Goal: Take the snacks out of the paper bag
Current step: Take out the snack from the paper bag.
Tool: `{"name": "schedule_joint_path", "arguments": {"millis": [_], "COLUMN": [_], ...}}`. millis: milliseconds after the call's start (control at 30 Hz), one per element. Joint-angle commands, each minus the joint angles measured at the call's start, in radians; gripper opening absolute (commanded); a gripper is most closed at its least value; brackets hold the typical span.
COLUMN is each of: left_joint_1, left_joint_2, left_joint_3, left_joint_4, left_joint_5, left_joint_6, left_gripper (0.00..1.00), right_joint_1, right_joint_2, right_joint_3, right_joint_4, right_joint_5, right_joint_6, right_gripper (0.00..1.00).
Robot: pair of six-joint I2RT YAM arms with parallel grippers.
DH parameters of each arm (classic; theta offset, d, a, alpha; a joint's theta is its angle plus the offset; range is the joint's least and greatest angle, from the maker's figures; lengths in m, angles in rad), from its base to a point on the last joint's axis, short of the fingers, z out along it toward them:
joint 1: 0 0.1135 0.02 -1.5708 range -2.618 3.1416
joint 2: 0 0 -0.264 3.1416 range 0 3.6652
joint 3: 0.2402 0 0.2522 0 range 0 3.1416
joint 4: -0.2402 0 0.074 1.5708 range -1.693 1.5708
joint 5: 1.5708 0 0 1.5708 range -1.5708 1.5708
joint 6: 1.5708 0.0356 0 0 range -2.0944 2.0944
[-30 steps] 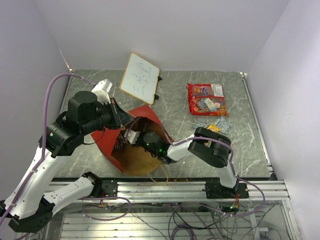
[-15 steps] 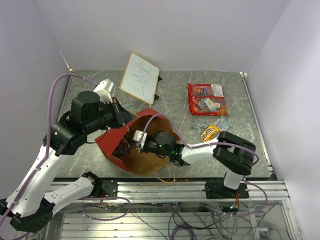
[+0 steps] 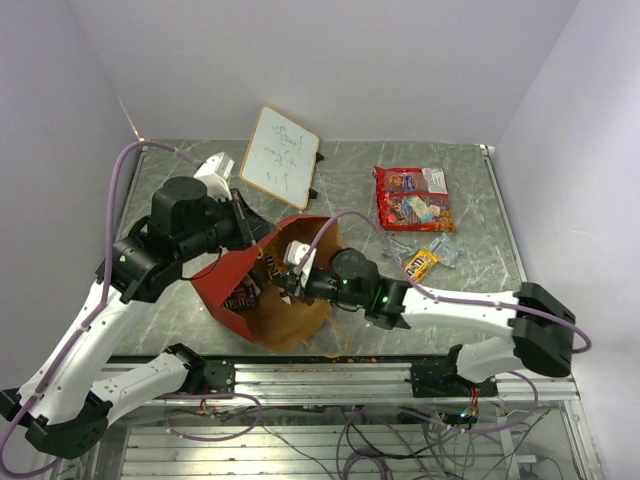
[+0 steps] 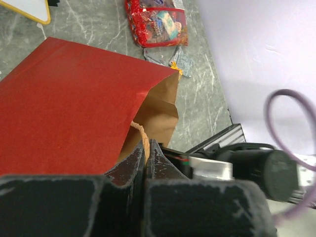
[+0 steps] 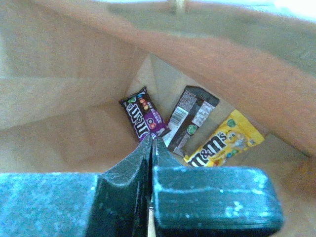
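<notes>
The paper bag lies tilted on the table, red outside and brown inside, with its mouth facing the near edge. My left gripper is shut on the bag's tan loop handle and holds the mouth up. My right gripper is shut with nothing in it, reaching deep inside the bag. Just beyond its tips on the bag's bottom lie snacks: a purple packet, a dark packet and a yellow packet. A large red candy bag, a yellow packet and silver packets lie on the table to the right.
A white whiteboard leans at the back, just behind the bag. The table's near metal rail runs below the bag's mouth. Walls close in the left and right sides.
My right arm has stretched out and raised its shut gripper inside the bag. The left gripper still holds the handle, and the bag is in about the same place.
</notes>
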Motion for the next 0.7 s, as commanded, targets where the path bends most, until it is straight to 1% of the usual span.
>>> {"name": "schedule_joint_path", "arguments": {"millis": [0, 100, 167, 233, 267, 333, 433, 500, 533, 600, 667], "left_joint_1": [0.000, 0.000, 0.000, 0.000, 0.000, 0.000, 0.000, 0.000, 0.000, 0.000, 0.000], "left_joint_2": [0.030, 0.039, 0.039, 0.044, 0.048, 0.059, 0.065, 0.066, 0.067, 0.069, 0.072], "left_joint_3": [0.013, -0.013, -0.041, -0.060, -0.063, -0.059, -0.046, -0.037, -0.031, -0.017, -0.001], "left_joint_4": [0.024, 0.035, 0.071, 0.098, 0.103, 0.098, 0.080, 0.067, 0.061, 0.051, 0.040], "left_joint_5": [-0.062, -0.073, -0.057, -0.038, -0.028, -0.018, -0.016, -0.020, -0.023, -0.025, -0.025], "left_joint_6": [0.029, 0.017, 0.009, 0.007, 0.010, 0.022, 0.045, 0.057, 0.060, 0.071, 0.080], "left_gripper": [0.07, 0.07, 0.07, 0.07, 0.07, 0.07, 0.07, 0.07, 0.07, 0.07, 0.07], "right_joint_1": [0.000, 0.000, -0.001, -0.001, 0.000, -0.001, -0.002, -0.009, -0.026, -0.090, -0.200], "right_joint_2": [-0.147, -0.239, -0.302, -0.357, -0.376, -0.389, -0.348, -0.309, -0.288, -0.256, -0.231], "right_joint_3": [0.145, 0.235, 0.292, 0.326, 0.347, 0.406, 0.511, 0.543, 0.547, 0.531, 0.498], "right_joint_4": [-0.437, -0.615, -0.677, -0.704, -0.714, -0.750, -0.798, -0.790, -0.780, -0.769, -0.812], "right_joint_5": [0.038, 0.059, 0.096, 0.169, 0.223, 0.424, 0.711, 0.916, 0.987, 1.067, 1.062], "right_joint_6": [-0.022, -0.044, -0.033, -0.005, 0.027, 0.077, 0.122, 0.119, 0.113, 0.118, 0.217], "right_gripper": [0.00, 0.00, 0.00, 0.00, 0.00, 0.00, 0.00, 0.00, 0.00, 0.00, 0.00]}}
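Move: Inside the mouth of the paper bag, the right hand already holds a snack packet; the bag's middle is about 4 cm left, 2 cm ahead and 8 cm below. The yellow M&M's on the table lie about 32 cm to its right, 10 cm ahead and 20 cm below, with silver packets 6 cm farther right and 4 cm farther out, and the red snack bag some 16 cm beyond them. From the left hand, those M&M's are roughly 35 cm right, 5 cm ahead and 35 cm below. Rising steeply out of the bag mouth, the right hand keeps its fingers shut on the snack and climbs about 21 cm, swinging some 16 cm right, then also 9 cm forward as its fingers turn about 50 degrees clockwise to point more forward. The left hand keeps pinching the bag's handle, easing down and slightly forward. ##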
